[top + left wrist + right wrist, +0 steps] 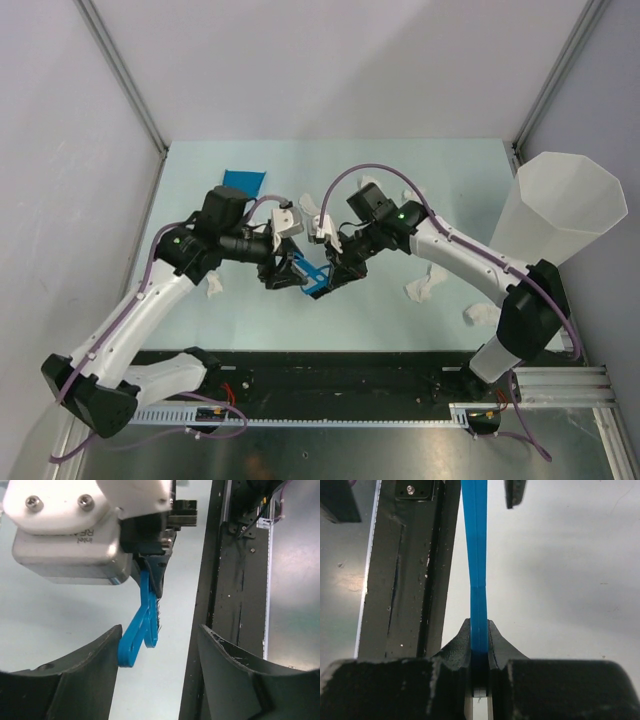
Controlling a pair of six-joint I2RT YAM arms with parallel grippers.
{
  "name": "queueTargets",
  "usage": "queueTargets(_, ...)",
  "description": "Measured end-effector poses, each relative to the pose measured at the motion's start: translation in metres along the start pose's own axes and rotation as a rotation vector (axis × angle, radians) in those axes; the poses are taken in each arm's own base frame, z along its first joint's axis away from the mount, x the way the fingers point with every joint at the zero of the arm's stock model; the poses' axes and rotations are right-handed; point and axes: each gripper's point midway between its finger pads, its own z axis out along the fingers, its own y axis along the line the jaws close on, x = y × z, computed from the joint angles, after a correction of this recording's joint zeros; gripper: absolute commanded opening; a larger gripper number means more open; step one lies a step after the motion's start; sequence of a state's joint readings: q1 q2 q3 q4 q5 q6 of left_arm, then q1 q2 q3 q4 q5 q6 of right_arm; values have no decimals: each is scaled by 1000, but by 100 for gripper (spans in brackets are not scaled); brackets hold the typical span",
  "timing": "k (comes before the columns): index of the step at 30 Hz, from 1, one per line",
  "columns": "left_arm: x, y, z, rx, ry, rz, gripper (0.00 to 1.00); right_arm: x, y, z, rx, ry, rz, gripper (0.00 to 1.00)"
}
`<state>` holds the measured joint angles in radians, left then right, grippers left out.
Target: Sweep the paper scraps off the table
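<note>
In the top view both arms meet over the middle of the mint-green table [440,165]. My right gripper [328,280] is shut on the head of a blue brush [314,281]; in the right wrist view its jaws [479,627] pinch the blue head, seen edge-on [476,555]. My left gripper [290,272] stands open right beside it. In the left wrist view the brush's looped end [141,627] hangs between the spread fingers of my left gripper [159,630], close to the left finger [95,665]. White paper scraps lie at the left [213,285], at the right [425,285] and near the right base [480,313].
A tall white faceted bin [555,210] stands at the right edge. A blue dustpan [243,180] lies at the back left, with more paper scraps [372,184] at the back. The black rail strip [330,375] runs along the table's front edge.
</note>
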<state>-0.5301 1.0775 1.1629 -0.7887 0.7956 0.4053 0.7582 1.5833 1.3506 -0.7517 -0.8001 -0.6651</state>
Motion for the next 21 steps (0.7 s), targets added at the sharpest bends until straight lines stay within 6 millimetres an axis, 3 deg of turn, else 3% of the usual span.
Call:
queueTargets(8, 16, 9, 8, -3, 60, -28, 38, 7, 5, 8, -36, 38, 6, 0)
queueTargets(13, 19, 6, 10, 10, 74, -20, 35, 5, 7, 9, -39, 42, 0, 0)
queueTargets(15, 22, 5, 11, 17, 80, -16, 25, 3, 6, 8, -37, 39, -5, 0)
queueTargets(17, 25, 4, 11, 21, 88, -17, 2, 2, 6, 8, -36, 38, -7, 0)
queueTargets(21, 27, 4, 12, 23, 95, -14, 0, 3, 6, 9, -35, 42, -7, 0)
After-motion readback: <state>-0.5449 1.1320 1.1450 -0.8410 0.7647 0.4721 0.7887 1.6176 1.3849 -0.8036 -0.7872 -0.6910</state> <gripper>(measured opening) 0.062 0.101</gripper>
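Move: The brush is held at its head end by the right gripper. Its handle slants up to just under the open left fingers, about 2 cm right of and 3 cm below the left hand point, and roughly 6 cm left, 1 cm ahead and 5 cm above the right one. The brush head hangs some 6 cm right, 3 cm back and 8 cm below the left hand. A paper scrap lies about 25 cm to the left hand's left, 12 cm ahead and 24 cm below. Lower the left gripper about 3 cm, almost straight down, so that its spread fingers straddle the end of the brush handle, and close them until they pinch it from both sides. Meanwhile keep the right gripper clamped on the head end, letting it ease back and down by barely a centimetre. ##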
